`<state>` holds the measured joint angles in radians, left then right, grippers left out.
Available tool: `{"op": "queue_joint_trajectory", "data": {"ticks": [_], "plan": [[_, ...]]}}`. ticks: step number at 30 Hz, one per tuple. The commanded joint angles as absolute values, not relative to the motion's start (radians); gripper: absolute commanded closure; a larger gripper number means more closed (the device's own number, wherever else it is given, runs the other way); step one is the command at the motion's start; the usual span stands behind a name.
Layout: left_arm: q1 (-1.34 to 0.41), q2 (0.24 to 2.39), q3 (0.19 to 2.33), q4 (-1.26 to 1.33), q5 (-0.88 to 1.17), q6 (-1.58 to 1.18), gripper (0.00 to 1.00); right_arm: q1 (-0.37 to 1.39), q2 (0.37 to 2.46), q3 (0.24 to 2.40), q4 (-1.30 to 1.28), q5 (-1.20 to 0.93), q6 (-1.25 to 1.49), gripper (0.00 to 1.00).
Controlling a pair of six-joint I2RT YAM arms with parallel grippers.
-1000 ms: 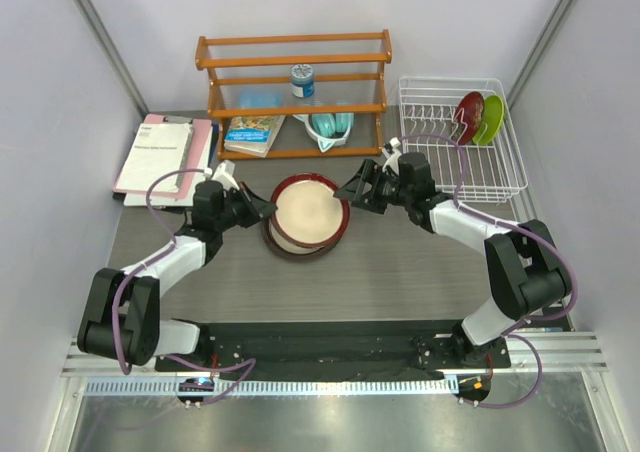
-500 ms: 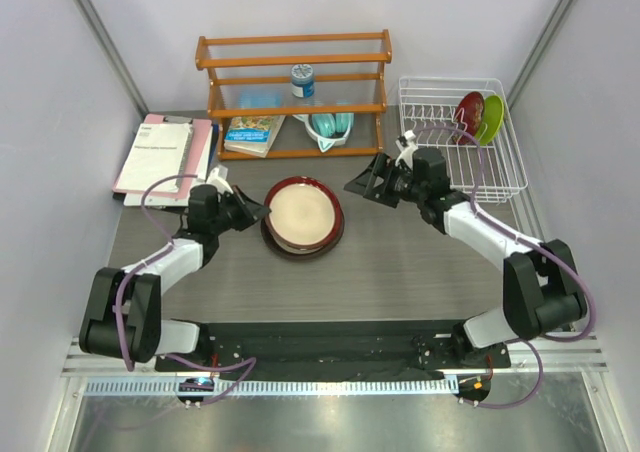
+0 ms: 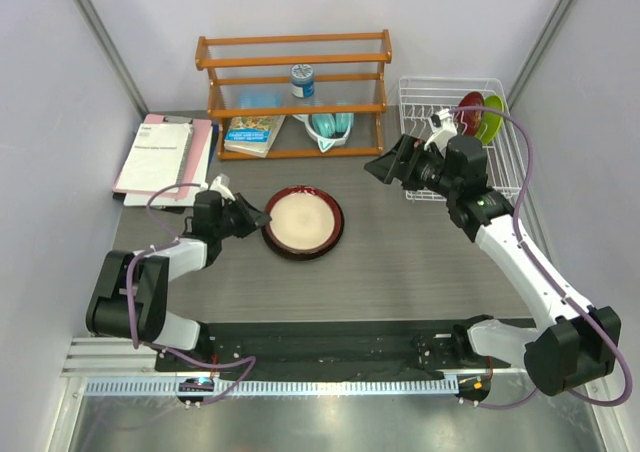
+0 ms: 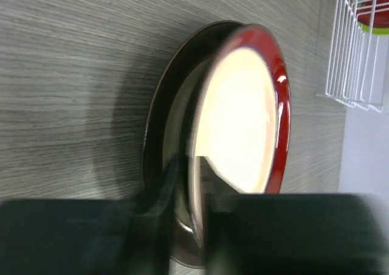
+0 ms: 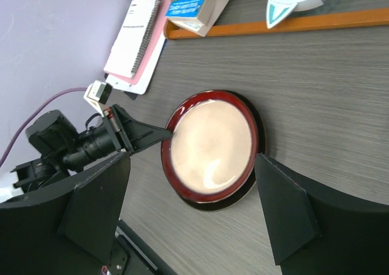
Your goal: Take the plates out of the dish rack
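The dark red-rimmed plate [image 3: 303, 219] lies on the dark grey-brown plate [image 3: 336, 240] at mid table; both show in the right wrist view [image 5: 209, 144] [image 5: 260, 135]. My left gripper [image 3: 256, 217] is shut on the red plate's left rim [image 4: 243, 104], one finger [image 4: 170, 177] between the two plates. My right gripper [image 3: 390, 162] is open and empty, raised between the plates and the white dish rack [image 3: 435, 177]. The small patterned red plate [image 3: 467, 114] and the lime green plate [image 3: 491, 118] stand upright in the rack's far right.
An orange wooden shelf [image 3: 295, 94] at the back holds a jar [image 3: 302, 80], a book [image 3: 253, 134] and a teal object in a white bowl [image 3: 330, 124]. A pink clipboard with a notebook [image 3: 165, 157] lies at the far left.
The red-rimmed plate has come down onto the dark plate, its gripped rim still held a little up. My right gripper has let go of it and moved up and right toward the rack. My left gripper stays on the rim.
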<state>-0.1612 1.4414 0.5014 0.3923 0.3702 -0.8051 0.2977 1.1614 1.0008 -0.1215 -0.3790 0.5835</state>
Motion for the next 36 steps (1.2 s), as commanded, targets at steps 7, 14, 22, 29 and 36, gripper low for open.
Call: {"op": "queue_joint_trajectory", "data": {"ticks": [7, 14, 22, 29, 36], "plan": [[-0.158, 1.396, 0.568, 0.362, 0.327, -0.732, 0.39, 0.241, 1.184, 1.086, -0.288, -0.194, 0.454, 0.11], [-0.178, 1.235, 0.652, 0.077, 0.163, -0.62, 0.15, 0.175, 1.284, 1.233, -0.391, 0.243, 0.351, 0.09], [-0.276, 1.014, 0.744, -0.121, 0.04, -0.529, 0.0, 0.026, 1.649, 1.587, -0.407, 0.443, 0.252, 0.06], [-0.391, 1.026, 0.818, -0.187, -0.044, -0.44, 0.01, -0.072, 1.982, 1.897, -0.445, 0.477, 0.115, 0.07], [-0.434, 1.074, 0.839, -0.17, -0.068, -0.42, 0.01, -0.118, 2.218, 2.124, -0.44, 0.387, 0.015, 0.11]]}}
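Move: The red-rimmed plate, its edge still at the left fingertips, has its middle about 13 cm right and 2 ahead of that hand, 3 below; the dark-rimmed plate beneath is 13 right, 1 ahead, 5 below. The right hand, empty and open, heads for the red plate in the dish rack, roughly 30 cm ahead, 30 right and 16 lower; the green plate beside it is some 30 ahead, 35 right, equally low. The right hand, fingers kept wide, sweeps some 32 cm right and 24 cm forward to the dish rack, dipping slightly, running nearly level, then sinking to about 10 cm lower towards the red and green plates, while the fingers swing clockwise from forward-left to forward-right and the hand rolls left side down. Meanwhile the left fingers open wide and come free of the red-rimmed plate's edge; after easing forward and left a little, the hand rises about 13 cm over the stack, its left side rolling up and its fingers tipping upward some 20 degrees. ##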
